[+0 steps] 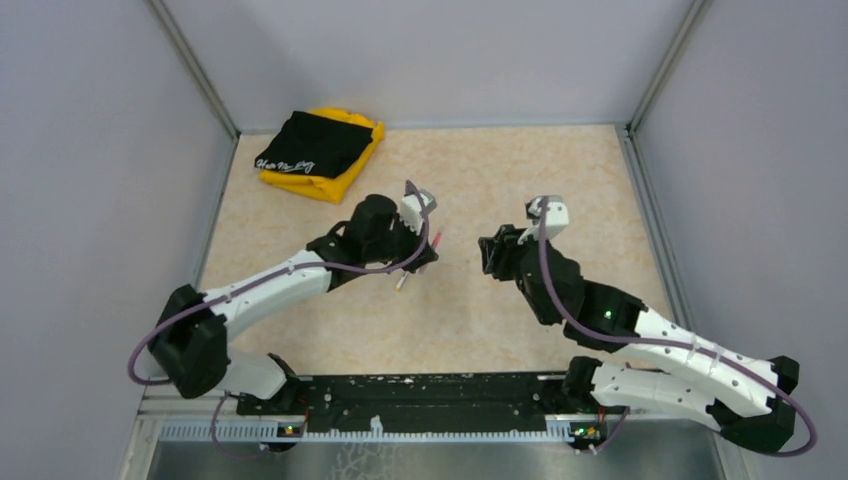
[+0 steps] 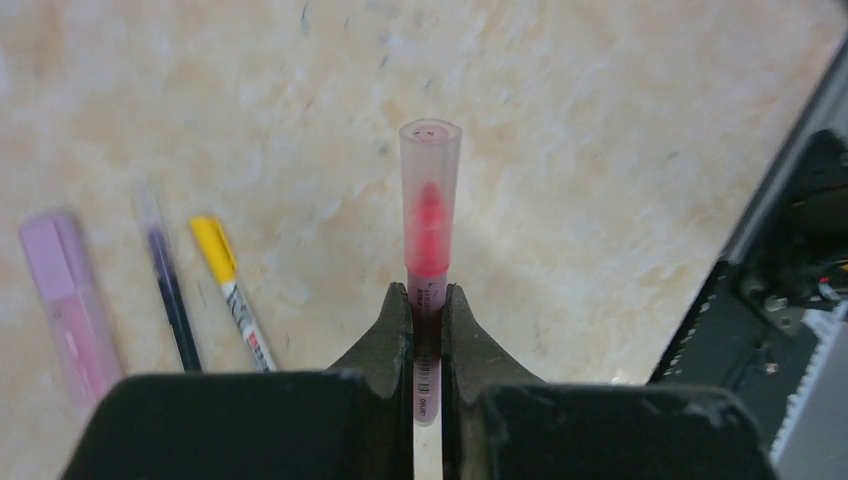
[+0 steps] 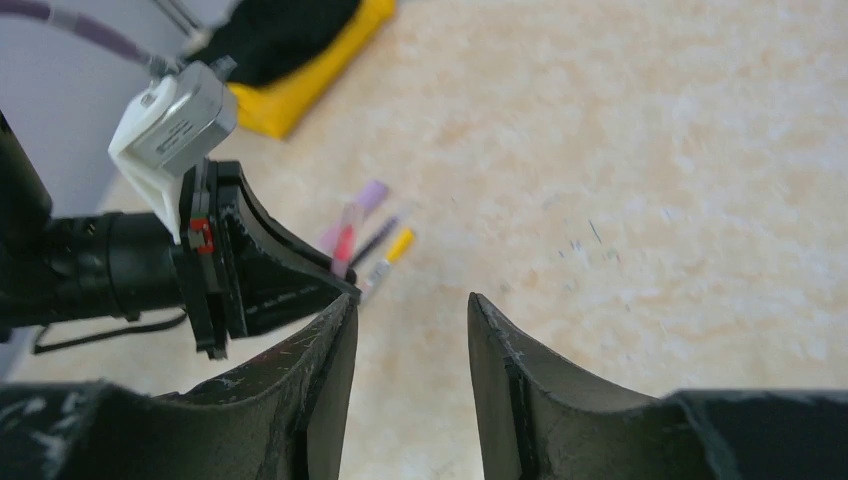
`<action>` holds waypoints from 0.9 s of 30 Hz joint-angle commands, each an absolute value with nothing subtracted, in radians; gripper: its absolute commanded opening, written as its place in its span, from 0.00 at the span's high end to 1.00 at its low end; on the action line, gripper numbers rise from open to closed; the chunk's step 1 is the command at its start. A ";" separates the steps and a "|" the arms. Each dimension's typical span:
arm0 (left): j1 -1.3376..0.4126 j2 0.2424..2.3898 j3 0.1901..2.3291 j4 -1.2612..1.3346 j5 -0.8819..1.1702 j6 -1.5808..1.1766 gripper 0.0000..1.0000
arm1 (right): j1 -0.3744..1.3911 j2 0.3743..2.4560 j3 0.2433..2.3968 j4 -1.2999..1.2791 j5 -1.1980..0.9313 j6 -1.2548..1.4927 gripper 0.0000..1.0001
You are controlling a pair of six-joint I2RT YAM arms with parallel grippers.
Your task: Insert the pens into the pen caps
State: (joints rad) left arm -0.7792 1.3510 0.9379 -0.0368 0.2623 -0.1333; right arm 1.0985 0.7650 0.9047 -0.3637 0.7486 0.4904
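Observation:
My left gripper [image 2: 428, 290] is shut on the pinkish-red pen [image 2: 428, 330], held above the table. A translucent pink pen cap [image 2: 431, 190] sits over the pen's tip. On the table to its left lie a lilac pen cap [image 2: 60, 270], the black pen [image 2: 175, 300], and the white pen [image 2: 245, 325] with the orange-yellow cap [image 2: 213, 247] on its end. My right gripper [image 3: 410, 300] stands open with nothing between its fingers. It faces the left gripper [image 1: 430, 245] across a short gap, the right gripper [image 1: 488, 255] to its right.
A folded black and yellow cloth [image 1: 320, 150] lies at the back left corner. Grey walls close in the tabletop on three sides. A black rail [image 1: 420, 395] runs along the near edge between the arm bases.

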 commanded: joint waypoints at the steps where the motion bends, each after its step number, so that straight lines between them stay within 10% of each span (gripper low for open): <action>1: -0.798 1.499 0.981 -0.228 0.127 -0.129 1.00 | 1.101 0.776 0.826 -0.530 0.777 0.660 0.56; 27: -0.819 1.770 1.136 -0.348 -0.061 -0.141 0.56 | 1.098 0.688 0.652 -0.489 0.663 0.781 0.54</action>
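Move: The left hand holds the capped pink pen above its laying spot on the bare table, some 17 cm below, about 3 cm ahead and 2 cm to the left. Next to that spot lies the yellow-capped white pen, about 6 cm ahead and 7 cm left of the hand; the dark pen is roughly 8 ahead and 10 left, both also 17 cm down. From the empty right hand the spot is about 8 cm ahead, 18 left and 29 below. The left hand carries the capped pink pen down about 16 cm to the bare table beside the yellow-capped white pen, drifting a little left and forward while the wrist tips the fingers some 30 degrees further down, and near the bottom it spreads its fingers to let go, staying low with one on each side of the pen. The right hand, empty and still partly open, meanwhile sinks about 12 cm and draws back slightly, well to the right of the pens, its fingers tilting down some 15 degrees. ##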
